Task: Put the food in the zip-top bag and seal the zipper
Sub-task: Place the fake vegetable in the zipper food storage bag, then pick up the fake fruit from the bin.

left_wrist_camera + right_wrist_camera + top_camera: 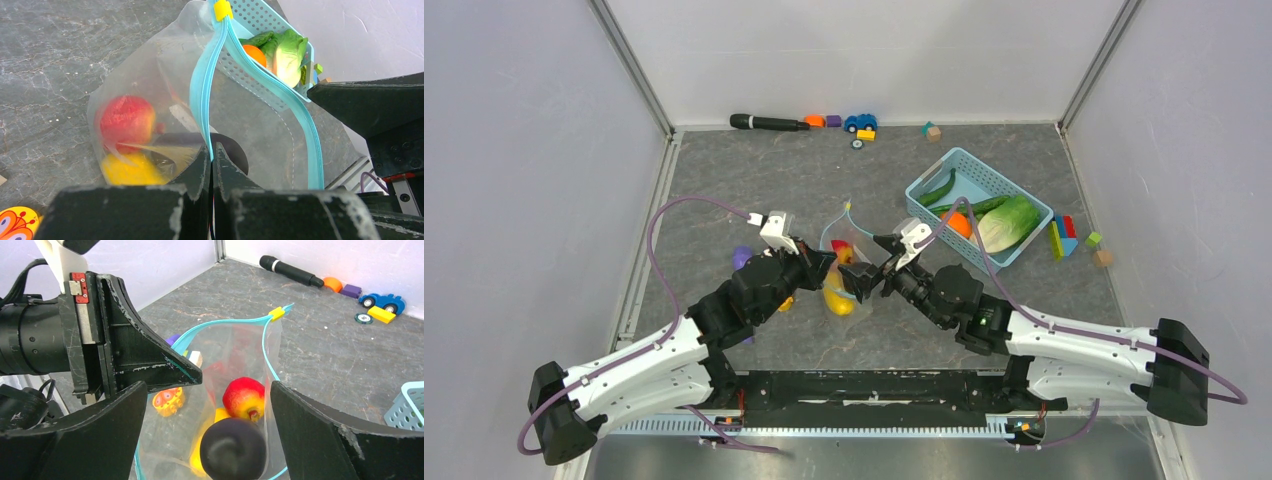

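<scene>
My left gripper point(212, 147) is shut on the teal zipper point(202, 95) of the clear zip-top bag point(150, 65) and holds its mouth up and apart. The bag point(849, 265) hangs at the table's middle between both arms. Inside it lie a red round fruit point(243, 397) and a yellow mango point(220, 415). A dark purple eggplant point(232, 450) sits in the bag's mouth between the wide-open fingers of my right gripper point(209, 385), touching neither one. Lettuce point(1009, 222), an orange point(959, 222), two cucumbers and a long green pepper point(939, 188) lie in the light-blue basket point(929, 180).
The basket stands at the back right, with coloured blocks point(1064, 238) beside it. A black microphone point(769, 122) and a toy car point(860, 122) lie along the back wall. A yellow butterfly toy point(168, 401) rests on the table under the left arm.
</scene>
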Tool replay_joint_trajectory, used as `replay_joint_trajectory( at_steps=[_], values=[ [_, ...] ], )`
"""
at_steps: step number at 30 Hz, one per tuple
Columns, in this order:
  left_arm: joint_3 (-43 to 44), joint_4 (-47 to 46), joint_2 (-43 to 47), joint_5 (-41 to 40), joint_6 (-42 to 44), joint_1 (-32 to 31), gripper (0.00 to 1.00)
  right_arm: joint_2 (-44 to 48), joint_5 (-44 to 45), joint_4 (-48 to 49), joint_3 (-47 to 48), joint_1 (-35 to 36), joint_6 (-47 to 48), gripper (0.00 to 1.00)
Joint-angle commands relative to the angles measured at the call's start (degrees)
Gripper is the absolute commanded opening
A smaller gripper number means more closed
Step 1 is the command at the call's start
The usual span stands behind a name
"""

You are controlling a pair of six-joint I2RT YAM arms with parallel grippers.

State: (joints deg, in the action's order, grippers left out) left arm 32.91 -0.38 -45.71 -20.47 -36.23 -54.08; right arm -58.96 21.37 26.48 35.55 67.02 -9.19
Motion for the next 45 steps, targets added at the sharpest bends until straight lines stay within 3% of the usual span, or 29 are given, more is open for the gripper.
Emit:
replay_joint_trajectory(
  at_steps=[1, 6, 12, 19, 24, 29, 34, 40, 45],
  values=[
    [0.1, -1.6, 0.6, -0.5, -1.7, 0.0, 0.02, 0.9, 2.8, -2.9, 3.2, 0.3, -2.4, 0.98],
    [0.5, -1.3, 0.4, -0.6, -1.8, 0.0, 0.02, 2.4, 6.2, -6.0, 3.9, 0.1, -5.1, 0.98],
    [4.3, 2.7, -2.1, -1.4, -1.6, 0.0, 0.02, 3.7, 10.0, -21.6, 8.9, -3.7, -12.5, 0.98],
    [15.5, 20.3, -6.8, -3.2, -0.3, 0.0, 0.02, 3.9, 7.1, -40.2, 13.1, -18.6, -15.3, 0.98],
    [19.5, 24.8, -9.5, -3.9, 2.3, -0.1, 0.02, -0.1, 2.4, -46.8, 15.1, -30.3, -11.2, 0.98],
    [17.4, 21.7, -8.9, -1.9, 3.7, -0.1, 0.02, -7.5, -6.2, -49.8, 19.1, -43.1, -8.4, 0.98],
    [15.4, 19.3, -7.4, -1.6, 4.9, -0.1, 0.02, -16.5, -12.9, -51.4, 24.8, -49.4, -8.8, 0.98],
    [13.7, 18.6, -7.2, -1.3, 5.2, -0.1, 0.02, -26.8, -14.8, -51.5, 31.5, -51.0, -12.1, 0.93],
    [13.0, 18.1, -7.1, 0.0, 5.3, -0.2, 0.02, -31.6, -6.7, -52.3, 33.7, -51.1, -15.8, 0.93]
  ],
)
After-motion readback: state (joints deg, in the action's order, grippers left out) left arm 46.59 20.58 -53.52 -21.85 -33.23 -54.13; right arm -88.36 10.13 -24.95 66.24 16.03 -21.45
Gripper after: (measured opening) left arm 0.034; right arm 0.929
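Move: From the open right hand, at the bag's mouth, the orange in the basket lies about 21 cm ahead, 23 cm to the right and 18 cm below. The long cucumber is some 5 cm farther out and 5 cm right of the orange; the short cucumber about 9 cm beyond and 5 cm left of it; the lettuce level with it, 12 cm farther right. From the left hand the orange is roughly 18 cm ahead, 29 cm right and 14 cm lower. The right hand, empty and wide open, leaves the bag's mouth and sweeps about 23 cm right and 19 cm forward, sinking some 14 cm, mostly in the later part; it turns clockwise and tips nose-down by roughly 45 degrees, and at the last goes just forward and down towards the orange, without reaching it. The left hand keeps the bag's rim pinched all but in place, rolling its left side up a little. ##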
